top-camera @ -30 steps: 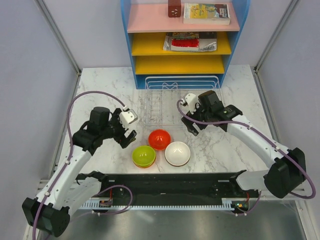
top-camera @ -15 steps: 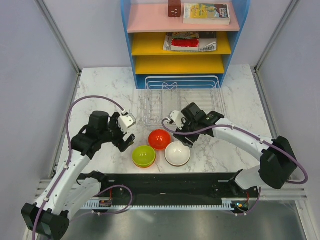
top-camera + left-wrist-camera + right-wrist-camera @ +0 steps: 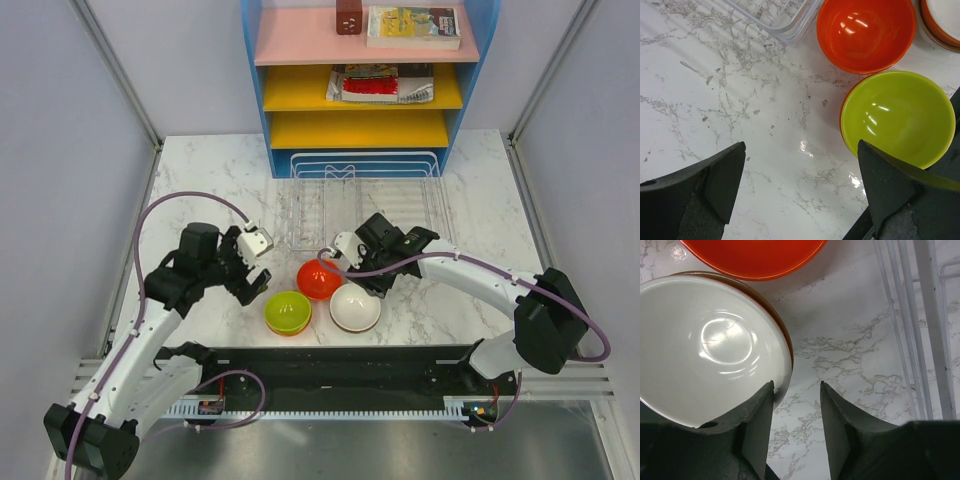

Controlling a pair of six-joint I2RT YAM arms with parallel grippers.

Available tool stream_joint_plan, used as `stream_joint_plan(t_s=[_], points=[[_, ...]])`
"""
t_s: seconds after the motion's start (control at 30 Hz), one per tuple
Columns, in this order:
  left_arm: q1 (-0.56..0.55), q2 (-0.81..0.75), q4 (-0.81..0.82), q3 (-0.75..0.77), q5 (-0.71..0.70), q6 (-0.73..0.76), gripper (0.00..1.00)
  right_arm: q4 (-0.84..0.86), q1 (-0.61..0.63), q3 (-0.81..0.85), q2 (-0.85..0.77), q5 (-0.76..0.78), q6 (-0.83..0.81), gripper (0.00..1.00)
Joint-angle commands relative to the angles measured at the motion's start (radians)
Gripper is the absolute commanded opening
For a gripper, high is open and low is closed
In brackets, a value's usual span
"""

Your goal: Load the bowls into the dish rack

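Three bowls sit in front of the dish rack point(image 3: 365, 160): a red bowl point(image 3: 318, 278), a lime green bowl point(image 3: 287, 312) and a white bowl point(image 3: 355, 307). My right gripper point(image 3: 362, 283) hangs low over the white bowl's far rim. In the right wrist view the white bowl point(image 3: 705, 345) rests in an orange one. The right gripper point(image 3: 796, 387) straddles that rim, jaws half narrowed, a gap still showing. My left gripper point(image 3: 800, 155) is wide open over bare marble, left of the green bowl point(image 3: 895, 115), which is also nested in an orange one. The red bowl point(image 3: 865, 32) lies beyond.
A blue shelf unit point(image 3: 365, 70) with pink and yellow shelves stands behind the rack. The rack's clear tray corner point(image 3: 785, 20) is close to the red bowl. Rack wires point(image 3: 930, 315) run just behind the right gripper. A black rail point(image 3: 330, 365) lines the near edge.
The right arm has swung left and down from beside the rack to the white bowl, and its jaws have narrowed. The left arm has barely shifted and stays wide open.
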Motion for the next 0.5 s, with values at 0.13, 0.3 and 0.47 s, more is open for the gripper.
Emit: stream_joint_plan(t_s=[0.13,0.3,0.47], points=[[-0.001,0.029,0.013,0.001,0.062,-0.032,1.00,-0.016,0.018,0.005,0.002,-0.028,-0.016,0.47],[-0.003,0.100,0.032,0.061,0.171,-0.053,1.00,-0.053,0.019,0.057,-0.040,-0.048,-0.024,0.80],[-0.020,0.186,0.060,0.159,0.280,-0.060,1.00,-0.059,0.019,0.073,-0.153,-0.037,-0.047,0.98]])
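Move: Near the right hand, the white bowl's middle is about 5 cm to its left, 4 cm back and 2 cm below, the rim beside its left fingertip; the red bowl stands some 14 cm left and 2 cm ahead, the dish rack's middle 19 cm straight ahead. From the left hand, the green bowl lies about 7 cm right, 5 cm back and 10 cm down; the red bowl is 14 cm right and 2 cm ahead. Spreading its half-shut fingers to fully open around the near-right part of the white bowl's rim, the right hand eases back about 1 cm, then lifts about 1 cm at the very end. The open left hand sinks a little, then swings some 3 cm right towards the green bowl, its wrist tipping down and turning slightly clockwise. ##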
